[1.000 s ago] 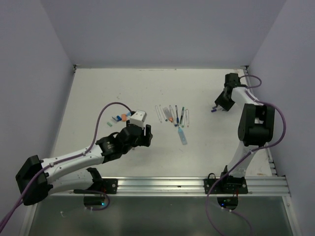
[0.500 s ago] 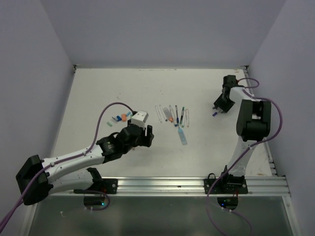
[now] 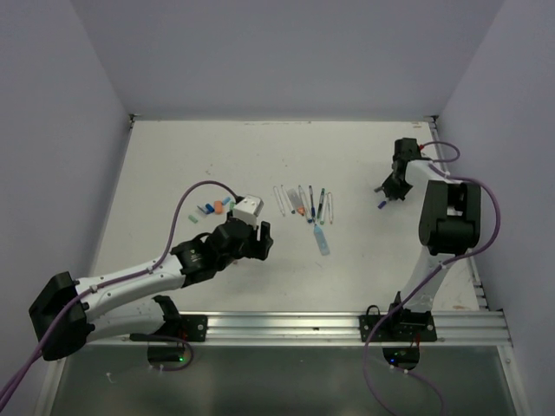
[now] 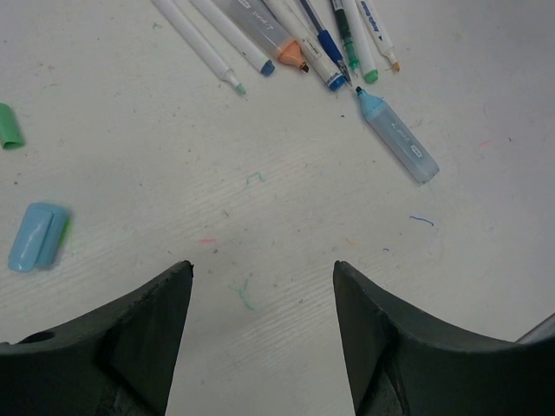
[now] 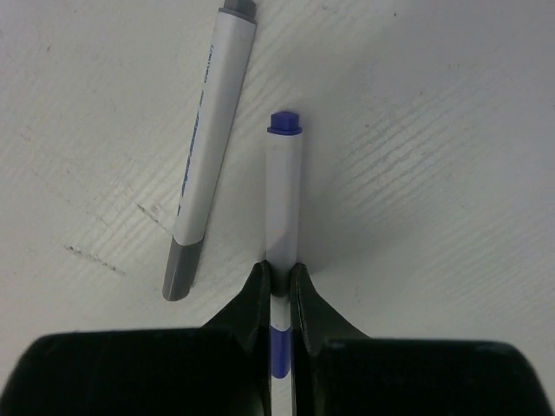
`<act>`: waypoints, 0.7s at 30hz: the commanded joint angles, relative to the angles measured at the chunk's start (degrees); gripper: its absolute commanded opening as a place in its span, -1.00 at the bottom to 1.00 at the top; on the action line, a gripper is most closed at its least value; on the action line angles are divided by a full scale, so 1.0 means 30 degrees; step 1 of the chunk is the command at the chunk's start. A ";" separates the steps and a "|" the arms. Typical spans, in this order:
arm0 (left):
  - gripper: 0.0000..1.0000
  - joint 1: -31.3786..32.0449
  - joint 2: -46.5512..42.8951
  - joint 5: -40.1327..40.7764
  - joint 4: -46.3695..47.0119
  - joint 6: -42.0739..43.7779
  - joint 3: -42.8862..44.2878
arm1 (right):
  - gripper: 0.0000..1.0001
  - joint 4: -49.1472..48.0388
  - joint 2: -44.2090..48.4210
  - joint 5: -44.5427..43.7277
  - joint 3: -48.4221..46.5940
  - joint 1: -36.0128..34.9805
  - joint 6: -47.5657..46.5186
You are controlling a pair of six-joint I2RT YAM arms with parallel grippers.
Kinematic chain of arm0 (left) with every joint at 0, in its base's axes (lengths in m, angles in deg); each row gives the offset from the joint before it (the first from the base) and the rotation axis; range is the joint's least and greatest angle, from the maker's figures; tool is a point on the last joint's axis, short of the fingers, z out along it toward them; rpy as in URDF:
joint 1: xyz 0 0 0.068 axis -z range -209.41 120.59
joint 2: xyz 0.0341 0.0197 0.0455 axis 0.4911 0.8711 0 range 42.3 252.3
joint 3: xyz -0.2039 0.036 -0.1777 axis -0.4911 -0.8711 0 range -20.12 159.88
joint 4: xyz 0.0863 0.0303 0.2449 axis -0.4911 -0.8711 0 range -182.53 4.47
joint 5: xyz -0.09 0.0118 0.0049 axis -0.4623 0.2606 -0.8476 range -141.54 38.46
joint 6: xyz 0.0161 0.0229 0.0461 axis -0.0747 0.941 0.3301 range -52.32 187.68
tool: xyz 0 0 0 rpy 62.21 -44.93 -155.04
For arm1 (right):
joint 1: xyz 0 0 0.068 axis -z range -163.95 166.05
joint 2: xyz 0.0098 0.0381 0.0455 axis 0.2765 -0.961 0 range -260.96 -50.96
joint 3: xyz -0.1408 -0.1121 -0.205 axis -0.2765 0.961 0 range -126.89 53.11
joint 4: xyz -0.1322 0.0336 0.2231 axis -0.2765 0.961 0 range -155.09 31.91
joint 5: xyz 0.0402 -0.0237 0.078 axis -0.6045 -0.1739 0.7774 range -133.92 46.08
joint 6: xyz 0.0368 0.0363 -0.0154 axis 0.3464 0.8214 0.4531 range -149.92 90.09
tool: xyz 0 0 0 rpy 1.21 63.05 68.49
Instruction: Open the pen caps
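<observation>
My right gripper [image 5: 279,267] is shut on a white pen with blue ends [image 5: 284,191], gripping its barrel low over the table at the far right [image 3: 392,191]. A second pen with grey ends [image 5: 208,147] lies just to its left, apart from the fingers. My left gripper [image 4: 263,267] hangs open over bare table with nothing between its fingers. Ahead of it lies a row of several pens [image 4: 295,35] and a light blue marker [image 4: 397,139]. Loose pen caps lie to its left: a light blue one [image 4: 36,236] and a green one [image 4: 9,126].
In the top view the row of pens [image 3: 303,201] sits mid-table, with a small cluster of caps [image 3: 212,208] left of the left wrist. Faint ink marks dot the white table [image 4: 251,295]. Walls close in on three sides.
The right gripper has closed onto the blue-ended pen and shifted slightly. The left arm has hardly moved and stays open.
</observation>
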 commanded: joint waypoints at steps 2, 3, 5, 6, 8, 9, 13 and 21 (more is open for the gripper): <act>0.40 -0.0156 0.0089 -0.0643 0.0454 0.0333 0.0620 | -1.00 0.0553 0.0968 -0.0014 0.2217 0.0085 -0.0288; 0.40 -0.0185 0.0119 -0.0789 0.0453 0.0333 0.0796 | -1.00 0.0465 0.1668 0.0016 0.2542 0.0085 -0.0318; 0.40 -0.0301 0.0352 -0.1724 0.0511 0.0304 0.1235 | -1.00 0.0143 0.2724 0.0221 0.3451 0.0114 -0.0493; 0.40 -0.0534 0.0440 -0.2221 0.0570 0.0246 0.1353 | -1.00 -0.0032 0.4005 0.0221 0.3802 0.0085 -0.0639; 0.40 -0.0944 0.0850 -0.4298 0.1124 -0.0076 0.1530 | -1.00 -0.0471 0.5359 0.1183 0.4915 0.0056 -0.0844; 0.40 -0.1527 0.1055 -0.5118 0.1417 -0.0222 0.1530 | -1.00 -0.0793 0.6207 0.1739 0.5325 -0.0003 -0.0961; 0.38 -0.3258 0.2487 -1.0822 0.4456 -0.1508 0.1179 | -1.00 -0.1732 1.0072 0.4523 0.6675 -0.1287 -0.2042; 0.43 -0.3847 0.4601 -1.4645 0.9150 -0.4030 0.1003 | -1.00 -0.4221 1.3071 1.0819 0.7701 -0.5917 -0.1257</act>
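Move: The blue-capped pen, already pinched in my right hand, lies some 20 cm ahead of my open left hand, about 40 cm to its right and 10 cm below. From my right hand, the orange-tipped pen closing the uncapped row is roughly 20 cm left and 3 cm back, the light-blue highlighter some 24 cm left and 14 cm back, and the grey-capped pen about 5 cm straight ahead, all near its own height. I keep the blue-capped pen pinched in my right hand and draw it back about 7 cm, low over the table, then sweep it some 16 cm left while lifting it about 13 cm, turning roughly 30 degrees counter-clockwise and tipping the fingers upward. My left hand, still open, comes about 7 cm to its right to meet it, rolling left side down and turning a little clockwise. ##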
